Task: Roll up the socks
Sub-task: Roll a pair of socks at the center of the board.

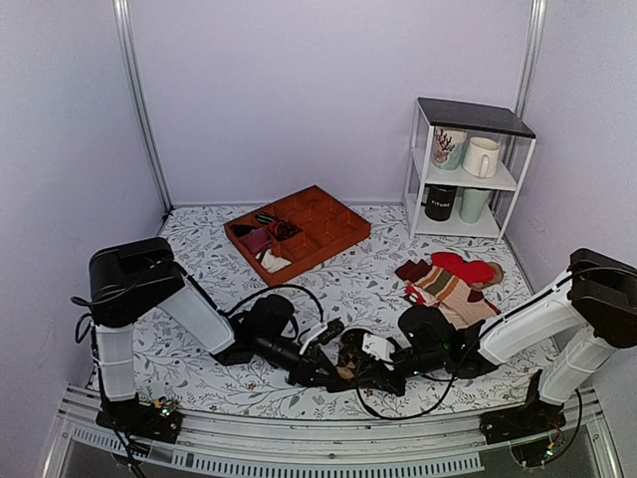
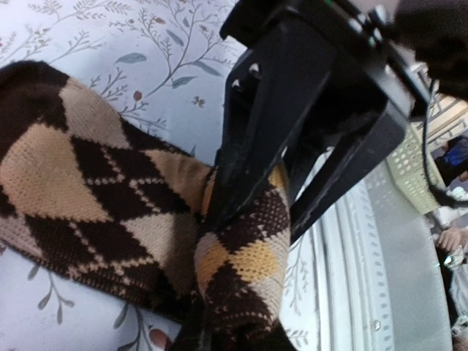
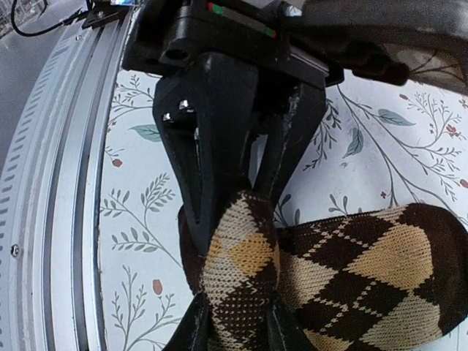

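Note:
The socks are dark brown with tan and cream argyle diamonds, and they lie near the table's front edge between my two grippers. In the left wrist view most of the socks lie flat to the left, and one end is folded into a thick roll. My left gripper pinches that roll from one side. My right gripper comes from the opposite side, a finger pressed on each flank of the roll. In the top view the left gripper and right gripper almost touch.
A pile of red, striped and beige socks lies at mid right. An orange divided tray holding small bundles sits at the back. A white shelf with mugs stands at back right. The metal front rail runs just in front of the grippers.

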`<state>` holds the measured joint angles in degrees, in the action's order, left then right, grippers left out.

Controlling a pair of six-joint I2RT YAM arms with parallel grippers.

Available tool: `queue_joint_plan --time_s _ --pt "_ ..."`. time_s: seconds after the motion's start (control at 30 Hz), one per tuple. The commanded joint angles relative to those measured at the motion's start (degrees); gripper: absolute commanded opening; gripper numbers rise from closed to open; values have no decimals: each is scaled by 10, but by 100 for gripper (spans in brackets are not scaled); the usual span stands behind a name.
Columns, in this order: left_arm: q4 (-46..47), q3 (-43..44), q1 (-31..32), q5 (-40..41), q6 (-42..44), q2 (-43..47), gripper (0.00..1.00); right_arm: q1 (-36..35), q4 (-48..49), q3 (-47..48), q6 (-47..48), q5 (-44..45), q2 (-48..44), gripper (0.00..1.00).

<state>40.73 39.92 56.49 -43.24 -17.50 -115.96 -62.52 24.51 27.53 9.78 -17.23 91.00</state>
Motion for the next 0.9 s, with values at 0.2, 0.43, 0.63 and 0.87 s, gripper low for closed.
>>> queue_joint_plan --time_s 0.2,0.43,0.63,0.87 --pt "-126 -51 1 209 89 135 99 37 -47 13 -105 -79 78 19" --pt "6 -145 34 362 174 268 99 65 -51 28 -145 -162 113 19" --pt "89 -172 66 242 226 256 100 91 -85 57 -161 -243 153 18" --pt "94 -138 78 191 250 172 99 96 -118 80 -155 -265 181 18"
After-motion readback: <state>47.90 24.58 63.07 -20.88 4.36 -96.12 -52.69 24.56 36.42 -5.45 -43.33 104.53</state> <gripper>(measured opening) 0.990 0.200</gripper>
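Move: Between the closed fingertips of both hands sits the folded near end of the brown argyle sock; the sock's middle is some 5 cm ahead of each hand, about 1 cm right of the left hand, 1 cm left of the right hand, and about 1 cm lower. The striped socks lie roughly 30 cm ahead and 24 cm right of the right hand. The red tray is some 48 cm ahead and 11 cm left of the left hand. Letting go of the sock, the left hand opens wide and lifts up, forward and to its left, then swings back and sinks a little, ending about 5 cm higher and 3 cm farther left, rolled some 35 degrees with its top tipped back. The right hand keeps its pinch on the folded end, turning its top forward about 30 degrees while easing a couple of centimetres left and forward. ##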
